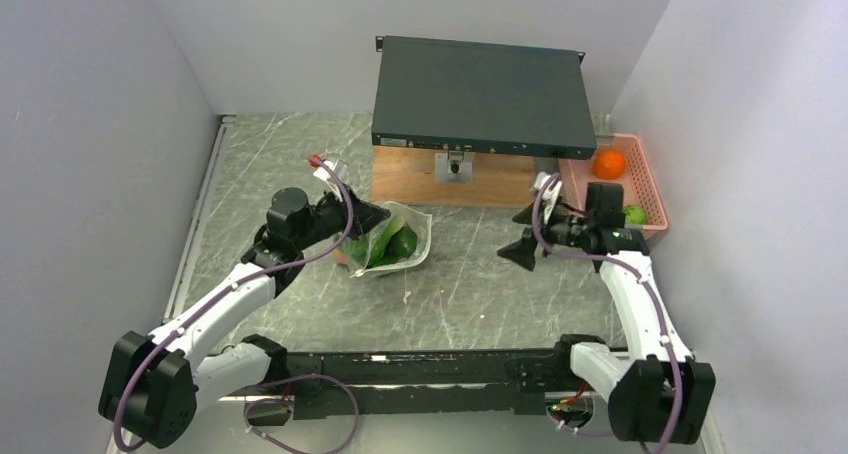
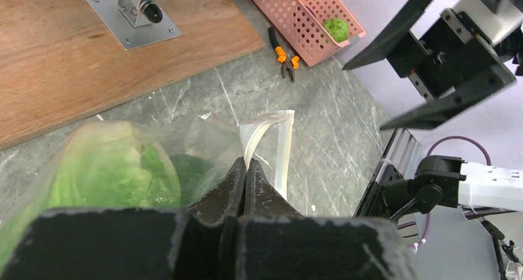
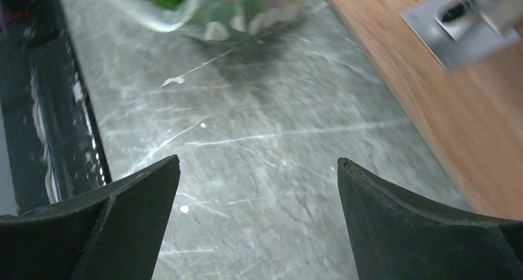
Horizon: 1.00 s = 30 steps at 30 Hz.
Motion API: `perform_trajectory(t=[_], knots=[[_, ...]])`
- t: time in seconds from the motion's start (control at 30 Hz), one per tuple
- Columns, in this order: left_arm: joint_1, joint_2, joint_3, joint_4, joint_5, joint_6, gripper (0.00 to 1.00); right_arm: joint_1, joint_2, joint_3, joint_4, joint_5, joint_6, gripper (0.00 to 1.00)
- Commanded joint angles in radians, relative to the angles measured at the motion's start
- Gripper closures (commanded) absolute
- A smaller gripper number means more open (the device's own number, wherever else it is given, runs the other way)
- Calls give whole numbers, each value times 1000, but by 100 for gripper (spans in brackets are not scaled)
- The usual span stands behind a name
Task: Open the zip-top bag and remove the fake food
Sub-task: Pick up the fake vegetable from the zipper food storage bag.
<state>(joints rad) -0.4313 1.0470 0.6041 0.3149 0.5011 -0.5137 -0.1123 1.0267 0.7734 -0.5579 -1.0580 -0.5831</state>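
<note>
The zip-top bag [image 1: 408,236] lies mid-table, clear plastic with green fake food [image 1: 390,244] inside; leafy lettuce [image 2: 105,166] and a darker green piece show through it. My left gripper [image 1: 385,217] is shut on one white rim strip of the bag [image 2: 185,138], pinched at the fingertips [image 2: 245,164]. The other rim strip [image 2: 285,144] stands apart, so the mouth is parted. My right gripper [image 1: 518,236] hangs open to the right of the bag, nothing between its fingers [image 3: 259,166]. The bag [image 3: 216,8] shows at the top of the right wrist view.
A pink basket [image 1: 645,179] at the right wall holds an orange ball [image 1: 608,163] and a round green piece [image 2: 337,29]. Orange-handled pliers [image 2: 284,55] lie beside it. A wooden board [image 1: 420,179] with a metal bracket [image 2: 135,8] and a dark flat box [image 1: 480,94] stand behind.
</note>
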Motion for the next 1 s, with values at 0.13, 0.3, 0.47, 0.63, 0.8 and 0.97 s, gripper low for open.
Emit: perform_trajectory(t=[0.13, 0.3, 0.47, 0.63, 0.8, 0.97], knots=[[5, -42, 1, 0, 31, 13, 100, 365, -12, 49, -57, 24, -387, 3], [5, -58, -6, -13, 32, 7, 100, 562, 57, 100, 95, 105, -369, 11], [5, -63, -6, -11, 44, 3, 100, 720, 167, 195, 209, 154, -327, 30], [5, -65, -14, 4, 53, -2, 100, 831, 240, 238, 320, 230, -317, 45], [5, -68, -10, 7, 64, 4, 100, 904, 307, 243, 404, 367, -345, 54], [5, -59, -9, 24, 83, -1, 100, 943, 352, 215, 470, 456, -401, 59]])
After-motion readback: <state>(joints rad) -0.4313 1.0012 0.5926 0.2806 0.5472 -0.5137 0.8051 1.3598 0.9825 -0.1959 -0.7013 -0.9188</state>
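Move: The green pepper in the open bag is the nearest vegetable, about 27 cm left of the right hand, 3 cm back and 10 cm below. The bag's near rim stands some 6 cm to the right of the pepper and a little above it. The lettuce lies about 6 cm beyond the pepper to the left and 1 cm farther out, with the chili about 6 cm left of it and 3 cm back. From the left hand, the pepper is 5 cm back, 3 cm right and 14 cm below. With open fingers the right hand sweeps some 23 cm left from beside the basket to the bag's mouth, first cutting back about 6 cm, then running almost straight left with a rise of a few centimetres and sinking again as it eases forward at the end. On the way the wrist swings counter-clockwise and rolls, some 55 degrees of turn in all, until the fingers point left and down at the green pepper, and the gap narrows to a little under half, while the left hand keeps its pinch on the bag's rim and draws back 1 to 2 cm. ##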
